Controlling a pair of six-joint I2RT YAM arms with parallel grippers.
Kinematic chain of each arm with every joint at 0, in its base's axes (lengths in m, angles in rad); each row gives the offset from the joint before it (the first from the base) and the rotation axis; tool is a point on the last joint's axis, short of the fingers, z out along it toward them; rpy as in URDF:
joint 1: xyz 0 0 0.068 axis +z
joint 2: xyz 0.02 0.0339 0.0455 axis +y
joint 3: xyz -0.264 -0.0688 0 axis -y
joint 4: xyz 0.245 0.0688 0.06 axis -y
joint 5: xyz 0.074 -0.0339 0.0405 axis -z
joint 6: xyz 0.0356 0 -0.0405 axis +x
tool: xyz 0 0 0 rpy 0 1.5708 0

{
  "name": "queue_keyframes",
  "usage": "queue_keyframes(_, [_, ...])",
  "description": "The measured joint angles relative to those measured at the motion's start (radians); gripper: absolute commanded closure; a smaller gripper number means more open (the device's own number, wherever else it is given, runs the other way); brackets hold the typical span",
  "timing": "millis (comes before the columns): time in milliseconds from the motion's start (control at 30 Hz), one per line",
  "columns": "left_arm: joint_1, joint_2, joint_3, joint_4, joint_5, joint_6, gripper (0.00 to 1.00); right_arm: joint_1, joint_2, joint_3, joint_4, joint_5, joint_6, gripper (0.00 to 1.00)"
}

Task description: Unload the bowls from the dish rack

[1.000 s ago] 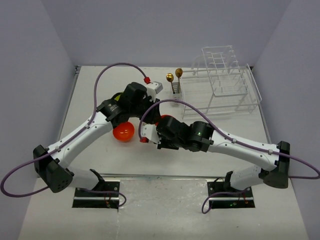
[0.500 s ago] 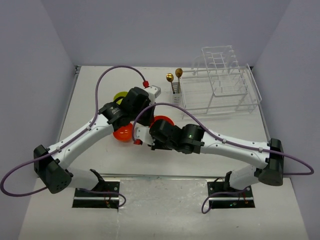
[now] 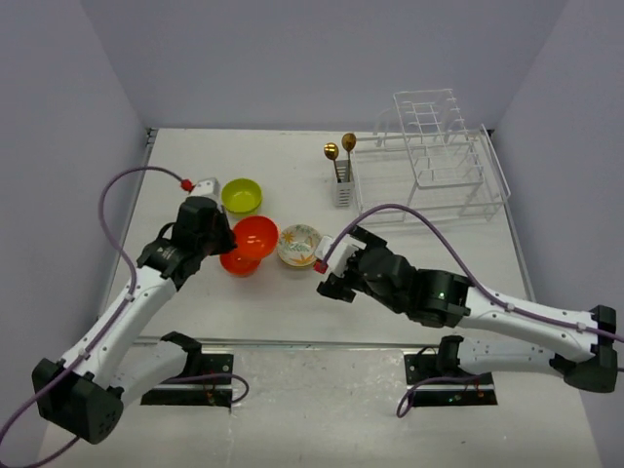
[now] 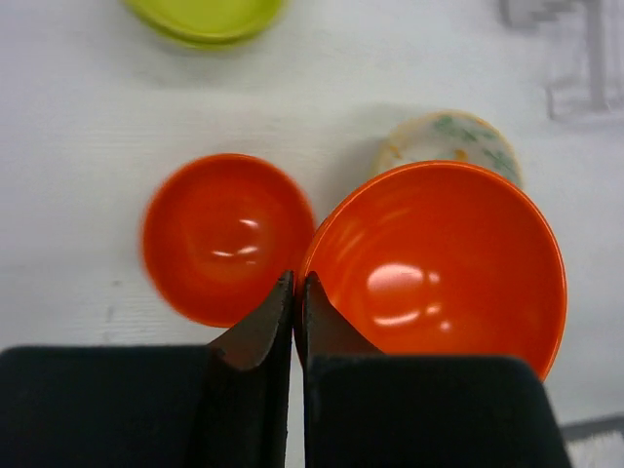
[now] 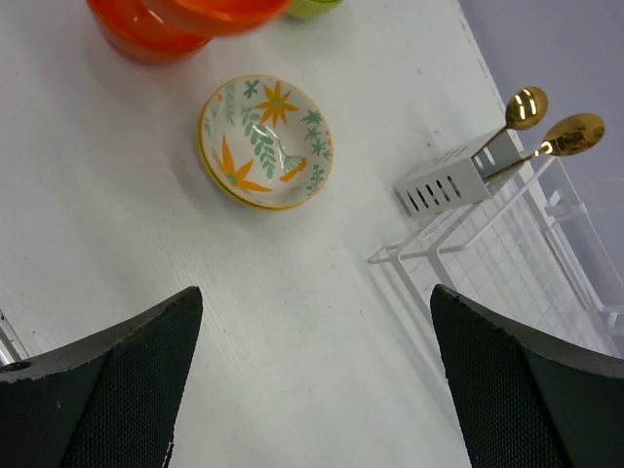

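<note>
My left gripper [image 3: 226,244] is shut on the rim of an orange bowl [image 3: 258,234]. The left wrist view shows its fingertips [image 4: 295,283] pinching that rim, with the held bowl [image 4: 439,263] large to their right. A second orange bowl [image 4: 224,234] sits on the table just left of it [image 3: 237,261]. The lime-green bowl [image 3: 241,195] sits farther back. The floral cream bowl [image 3: 298,244] sits upright on the table [image 5: 265,141], partly hidden behind the held bowl in the left wrist view [image 4: 453,132]. My right gripper [image 3: 330,275] is open and empty [image 5: 314,322], just short of the floral bowl.
The white wire dish rack [image 3: 439,166] stands at the back right with no bowls in it. Its caddy [image 3: 341,187] holds two gold spoons [image 3: 339,148]. The caddy [image 5: 453,177] and a rack corner [image 5: 546,253] show in the right wrist view.
Both arms have drawn back toward the near edge. The right gripper has come away from the middle and is open. The floral and lime-green bowls now show uncovered.
</note>
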Motion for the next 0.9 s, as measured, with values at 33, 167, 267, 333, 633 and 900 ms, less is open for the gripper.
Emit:
queue_keyframes(33, [0.074,-0.048,-0.037,0.003,-0.005,-0.016,1.00,0.000,-0.041,-0.026,0.021,0.010,0.010,0.01])
queue_keyframes(167, [0.241,-0.164,-0.117,0.028,-0.049,-0.066,1.00,0.001,-0.198,-0.101,0.100,0.047,0.055,0.01])
queue_keyframes(267, [0.282,-0.176,-0.159,0.064,-0.084,-0.098,1.00,0.001,-0.278,-0.129,0.150,0.068,0.098,0.01])
queue_keyframes(333, [0.301,-0.161,-0.186,0.079,-0.099,-0.112,1.00,0.001,-0.320,-0.138,0.162,0.068,0.123,0.01])
queue_keyframes(633, [0.314,-0.133,-0.330,0.158,-0.092,-0.153,1.00,0.001,-0.371,-0.181,0.181,0.037,0.185,0.01])
queue_keyframes(900, [0.314,-0.122,-0.365,0.238,-0.066,-0.150,1.00,0.001,-0.343,-0.189,0.181,0.008,0.195,0.01])
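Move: Beneath the left hand, which still pinches the left rim of an orange bowl, the other orange bowl stands on the table some 14 cm lower, about 5 cm ahead and 2 cm left of the fingers. The green bowls stand roughly 21 cm beyond it and level with it sideways; the patterned bowls are some 19 cm to its right and 4 cm farther out. From the right hand it lies about 12 cm ahead, 37 cm left and 20 cm below. Swinging left about 10 cm, the left hand first carries the held bowl level over the orange bowl on the table, turning some 25 degrees counter-clockwise, then lowers it nearly 8 cm towards that bowl, fingers still shut on the rim. The empty right hand backs off up and to the right, rolling its left side up, then sinks a little, fingers wide open. ##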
